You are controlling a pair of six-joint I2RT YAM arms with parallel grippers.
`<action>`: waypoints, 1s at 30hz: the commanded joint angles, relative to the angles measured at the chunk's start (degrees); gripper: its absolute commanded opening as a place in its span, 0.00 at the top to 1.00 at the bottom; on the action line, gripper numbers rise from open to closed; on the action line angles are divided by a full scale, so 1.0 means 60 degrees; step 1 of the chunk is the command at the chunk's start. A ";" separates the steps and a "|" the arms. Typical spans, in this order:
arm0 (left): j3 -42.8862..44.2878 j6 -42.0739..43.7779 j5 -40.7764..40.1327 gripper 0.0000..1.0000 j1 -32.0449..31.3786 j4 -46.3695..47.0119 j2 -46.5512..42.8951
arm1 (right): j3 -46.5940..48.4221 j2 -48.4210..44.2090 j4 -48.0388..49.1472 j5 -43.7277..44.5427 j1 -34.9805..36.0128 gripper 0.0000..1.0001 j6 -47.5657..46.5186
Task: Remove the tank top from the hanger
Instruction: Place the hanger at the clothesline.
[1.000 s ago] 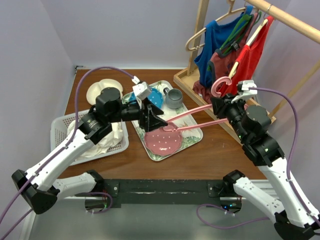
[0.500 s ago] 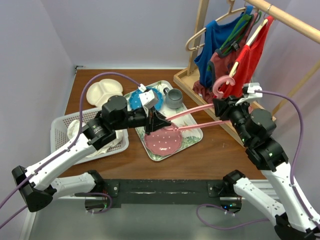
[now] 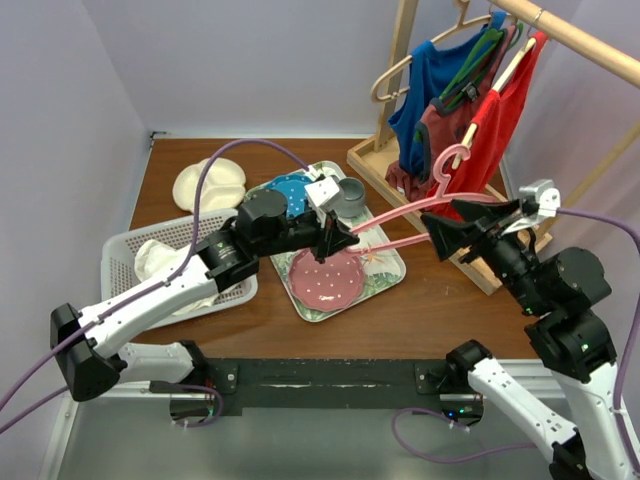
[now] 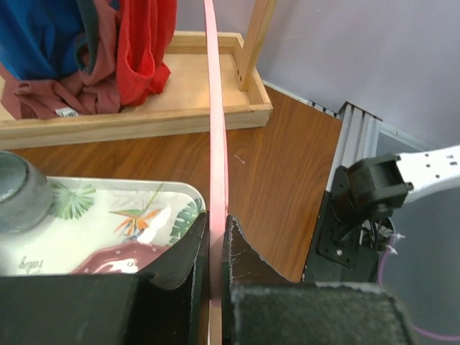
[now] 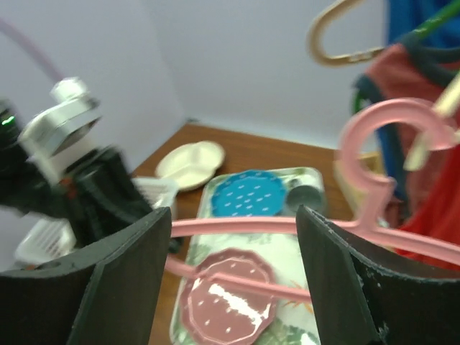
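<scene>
A bare pink hanger (image 3: 400,214) hangs in the air over the tray, its hook (image 3: 450,160) up by the clothes rack. My left gripper (image 3: 328,240) is shut on the hanger's left arm; in the left wrist view the pink bar (image 4: 214,108) runs straight up from between the pressed jaws (image 4: 215,231). My right gripper (image 3: 458,228) stands open just right of the hanger, touching nothing; in its own view the hanger (image 5: 237,226) crosses the wide gap (image 5: 233,237). A white cloth (image 3: 160,258), apparently the tank top, lies bunched in the basket.
A leaf-print tray (image 3: 385,270) holds a pink plate (image 3: 325,280), a blue plate (image 3: 290,190) and a grey cup (image 3: 348,195). A white divided plate (image 3: 210,183) lies at the back left, a white basket (image 3: 125,250) on the left. The wooden rack (image 3: 400,60) with blue and red garments stands on the right.
My left gripper closed on the hanger and reached further right. My right gripper let go of the hanger, opened wide and drew back to the right.
</scene>
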 commanded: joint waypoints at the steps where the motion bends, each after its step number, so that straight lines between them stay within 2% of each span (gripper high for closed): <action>1: 0.0912 0.0376 -0.0842 1.00 -0.0160 0.1588 0.0162 | -0.0479 -0.0023 -0.0096 -0.3585 0.0008 0.29 -0.0143; 6: 0.1131 0.0420 -0.1005 1.00 -0.0263 0.2409 0.0337 | -0.1388 -0.1031 -0.0666 -0.4456 0.0008 0.32 -0.0245; 11: 0.1966 0.0288 -0.0668 1.00 -0.0365 0.2146 0.0820 | -0.2385 -0.1693 -0.1399 -0.5656 0.0008 0.32 -0.0436; 15: 0.2245 0.0244 -0.0667 1.00 -0.0556 0.2292 0.1113 | -0.2898 -0.1986 -0.1663 -0.5951 0.0008 0.31 -0.0435; 19: 0.2786 0.0229 -0.1323 1.00 -0.0936 0.1724 0.1421 | -0.2899 -0.2104 -0.2001 -0.5483 0.0008 0.31 -0.0437; 25: 0.1895 -0.0093 -0.2482 1.00 -0.1566 0.1516 0.0619 | -0.2971 -0.2148 -0.1987 -0.5642 -0.0006 0.30 -0.0392; 30: 0.1266 -0.0678 -0.2850 1.00 -0.1786 0.1369 -0.0130 | -0.2957 -0.2104 -0.2001 -0.5731 0.0008 0.29 -0.0465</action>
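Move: The free stretch of clothesline rod for the hanger lies about 35 cm to the right of the left gripper, 18 cm ahead and 24 cm above. The hanger's neck is some 17 cm right and 7 cm ahead of that gripper, slightly higher; the red tank top hangs about 30 cm right and 18 cm ahead, level with it. From the right hand, that rod stretch is roughly 20 cm ahead, 18 cm right and 10 cm up. Keep the left gripper shut on the hanger's end and lift it about 6 cm, easing slightly forward at first, then carry it about 5 cm right towards the clothesline and finish drawing back a little, fingers tipping slightly up. Meanwhile take the right hand, already open, down some 13 cm, back and a little left, clear of the hanger, turning it about 30 degrees counter-clockwise. ##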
